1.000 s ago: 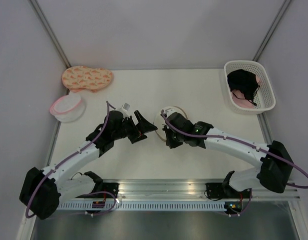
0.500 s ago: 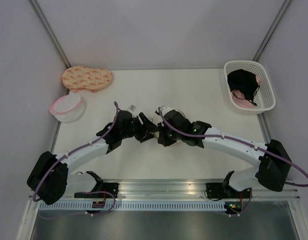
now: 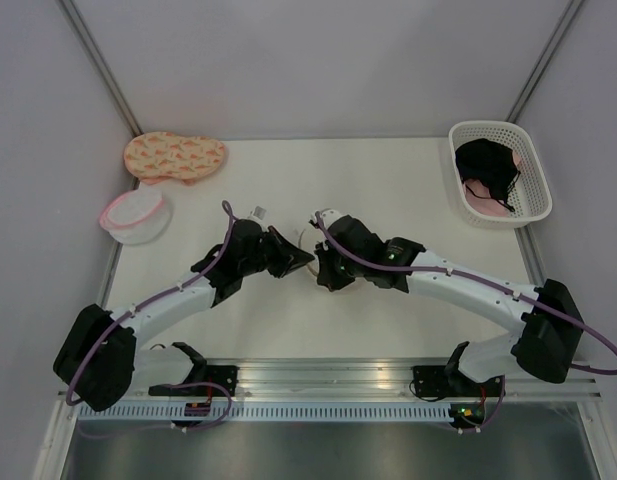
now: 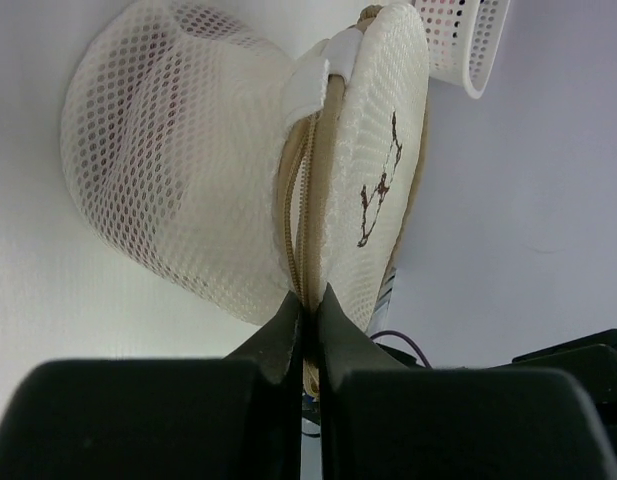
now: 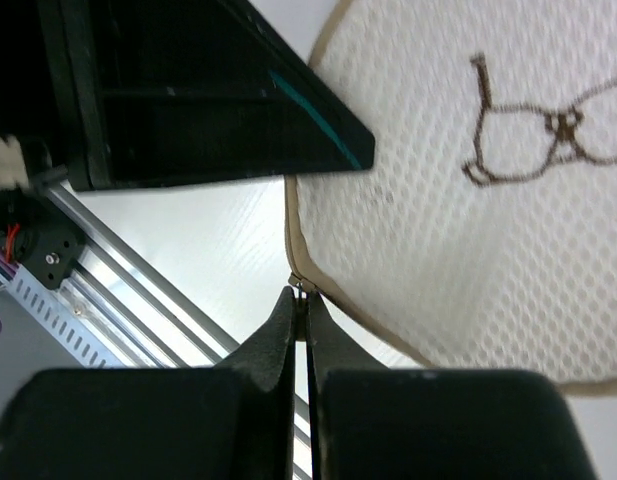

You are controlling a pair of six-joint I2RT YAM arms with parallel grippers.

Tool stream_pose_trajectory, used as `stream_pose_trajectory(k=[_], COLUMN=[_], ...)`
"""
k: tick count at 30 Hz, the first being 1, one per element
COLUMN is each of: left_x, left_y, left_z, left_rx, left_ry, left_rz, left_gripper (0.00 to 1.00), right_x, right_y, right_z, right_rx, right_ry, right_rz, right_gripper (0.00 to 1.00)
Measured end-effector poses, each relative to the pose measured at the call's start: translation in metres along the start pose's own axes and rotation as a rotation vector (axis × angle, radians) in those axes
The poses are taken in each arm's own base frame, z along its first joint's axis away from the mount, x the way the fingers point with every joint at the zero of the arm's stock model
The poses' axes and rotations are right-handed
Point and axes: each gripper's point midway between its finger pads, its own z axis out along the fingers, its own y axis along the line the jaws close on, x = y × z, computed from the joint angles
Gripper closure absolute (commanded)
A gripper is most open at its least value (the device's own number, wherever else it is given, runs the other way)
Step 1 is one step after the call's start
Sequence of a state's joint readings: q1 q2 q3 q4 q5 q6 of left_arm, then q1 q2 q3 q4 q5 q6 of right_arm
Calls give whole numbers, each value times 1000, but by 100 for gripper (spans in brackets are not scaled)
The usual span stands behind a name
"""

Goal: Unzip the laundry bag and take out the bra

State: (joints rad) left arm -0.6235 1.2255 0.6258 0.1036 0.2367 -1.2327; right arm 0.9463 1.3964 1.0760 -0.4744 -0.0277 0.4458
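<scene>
The cream-white mesh laundry bag [image 4: 198,170] with its brown zip rim sits mid-table between both grippers; only a sliver of it shows in the top view [image 3: 309,240]. My left gripper [image 4: 308,305] is shut on the bag's zip rim. My right gripper [image 5: 301,300] is shut on the small metal zip pull at the bag's edge [image 5: 468,200]. A reddish tint shows through the mesh [image 4: 158,130]; the bra itself is hidden inside. In the top view the left gripper [image 3: 300,262] and the right gripper [image 3: 323,268] nearly touch.
A white basket [image 3: 536,195] with a black garment [image 3: 486,168] and a pink garment stands at the back right. A flat orange patterned pouch [image 3: 175,156] and a pink-rimmed white round bag [image 3: 136,215] lie at the back left.
My left gripper has moved right onto the bag and shut on its rim. My right gripper has shifted slightly left over the bag, covering it in the top view.
</scene>
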Motion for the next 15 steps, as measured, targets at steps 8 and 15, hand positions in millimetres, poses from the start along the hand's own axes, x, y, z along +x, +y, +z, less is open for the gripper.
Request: stream_pose_trajectory(k=[8, 15], left_x=[-43, -57], left_y=[24, 23], left_z=[-10, -12], left_rx=[-58, -52], left_ry=[-76, 37], left_rz=[-19, 86], left_gripper=[98, 98], right_x=[20, 7], right_y=[-21, -70], right_z=[-1, -11], right_rx=[97, 372], right_ry=[87, 18], right_rz=[-33, -6], right_gripper=[100, 99])
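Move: The zip pull on the laundry bag's rim is already in the right fingertips; it lies about 7 cm back and 2 cm right of the left hand, which already pinches the rim. The bag's middle is roughly 5 cm ahead, 5 cm right and 6 cm below the left hand, or some 12 cm ahead and 3 cm right of the right hand, also 6 cm below. The white tab on the zip is about 5 cm ahead and 5 cm right of the left hand. The zip pull is drawn along the rim away from the left hand: the right hand, still pinching it, goes about 6 cm right, sinking slightly at first and then also going forward, and rolls some 20 degrees, left side down, turning clockwise. Opposing it, the left hand keeps its pinch and hauls the rim about 5 cm left and nearly 4 cm forward. ##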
